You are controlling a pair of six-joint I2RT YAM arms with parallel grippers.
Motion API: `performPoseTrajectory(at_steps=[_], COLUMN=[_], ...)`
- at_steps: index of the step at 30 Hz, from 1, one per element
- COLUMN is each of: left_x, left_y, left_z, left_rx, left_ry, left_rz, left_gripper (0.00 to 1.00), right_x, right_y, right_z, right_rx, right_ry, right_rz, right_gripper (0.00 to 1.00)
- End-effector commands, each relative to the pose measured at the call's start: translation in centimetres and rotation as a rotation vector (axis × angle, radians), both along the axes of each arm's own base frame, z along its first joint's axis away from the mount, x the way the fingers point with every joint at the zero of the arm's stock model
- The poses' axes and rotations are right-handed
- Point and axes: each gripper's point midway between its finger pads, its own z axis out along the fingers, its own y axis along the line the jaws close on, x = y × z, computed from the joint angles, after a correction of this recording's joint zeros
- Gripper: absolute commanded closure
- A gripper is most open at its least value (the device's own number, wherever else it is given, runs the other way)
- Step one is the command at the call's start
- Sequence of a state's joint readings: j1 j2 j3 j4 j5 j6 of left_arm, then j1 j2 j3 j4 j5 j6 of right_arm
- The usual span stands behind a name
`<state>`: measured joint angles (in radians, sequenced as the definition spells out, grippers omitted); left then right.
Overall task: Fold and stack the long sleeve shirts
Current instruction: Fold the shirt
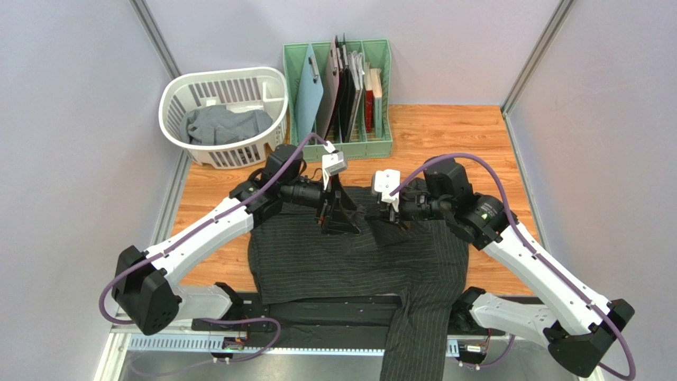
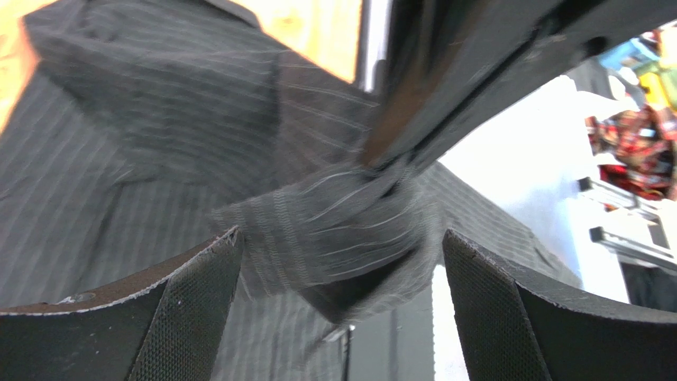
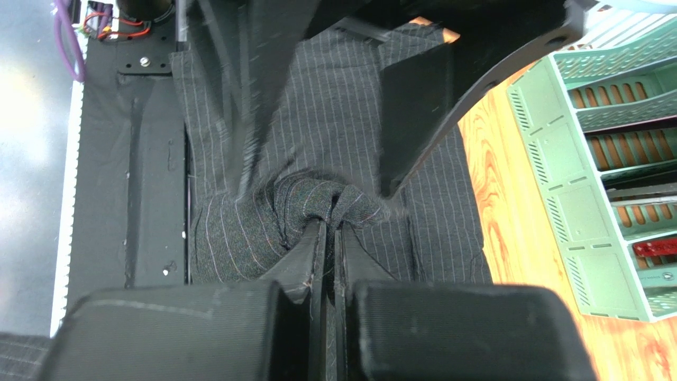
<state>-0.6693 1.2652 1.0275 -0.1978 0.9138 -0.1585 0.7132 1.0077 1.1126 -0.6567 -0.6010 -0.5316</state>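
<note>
The black pinstriped shirt (image 1: pixel 350 262) lies spread on the table, with one sleeve hanging over the near edge. My right gripper (image 1: pixel 391 216) is shut on a bunched fold of it (image 3: pixel 330 208) at the shirt's far edge, holding the fold high above the table. My left gripper (image 1: pixel 340 221) is open right beside it, its fingers (image 2: pixel 191 309) spread on either side of the same raised fold (image 2: pixel 334 230) without gripping it. The plain grey shirt (image 1: pixel 226 123) lies crumpled in the white basket.
The white laundry basket (image 1: pixel 171 95) stands at the far left. The green rack (image 1: pixel 342 149) with boards and folders stands at the far middle, close behind both grippers. Bare wooden table (image 1: pixel 461 135) shows to the right of the rack.
</note>
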Motion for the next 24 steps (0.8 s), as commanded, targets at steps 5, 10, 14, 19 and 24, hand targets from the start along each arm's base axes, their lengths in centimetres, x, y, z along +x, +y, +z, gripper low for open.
performPoseTrajectory(at_steps=[5,10,14,19,24], left_x=[-2.1,-2.8,-3.4,-3.9,-4.4], left_y=[-1.9,-1.2,-0.1,1.3,3.5], left_z=[0.7,0.0,-1.5,-3.2,-5.8], left_rx=[-0.06,-0.03,0.011,0.069,0.174], left_ry=[0.103,0.099,0.117,0.083,-0.041], left_rz=[-0.121,-0.138,-0.144,-0.149,-0.188], left_gripper=[0.44,1.0,1.0,1.0,1.0], right_x=[0.5,1.2,2.4,4.1,8.8], right_y=[1.3,0.7,-1.8,-6.2,-11.5], right_z=[2.9,2.8,2.2,1.3,-1.7], right_rx=[0.076,0.052,-0.012,-0.033,-0.123], right_ry=[-0.062,-0.073,-0.116,-0.114,-0.074], right_rz=[-0.012,-0.06,-0.167,-0.304,-0.425], right_gripper=[1.0,0.9,0.74,0.24,0.24])
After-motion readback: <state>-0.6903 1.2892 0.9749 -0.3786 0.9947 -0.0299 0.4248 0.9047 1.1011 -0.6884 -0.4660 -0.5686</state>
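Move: The shirt's sleeve end, held in the right fingers, sits between the left hand's open fingers, its middle about 2 cm to that hand's right. Seen from the right hand, the gap between the left fingers is some 5 cm to its left and about level. The shirt body lies about 21 cm below the left hand, centred some 8 cm back and 1 cm right. The green bin's middle stands about 29 cm ahead of the left hand, 3 cm left and 16 cm lower. The left fingers shut on the sleeve end while easing about 2 cm back and slightly right. Only then do the right fingers, nearly still till now, open and come free of the cloth; that hand swings off to its right and forward, some 10 cm, turning clockwise. The left keeps its pinch and lowers about 4 cm, drifting left and back. ##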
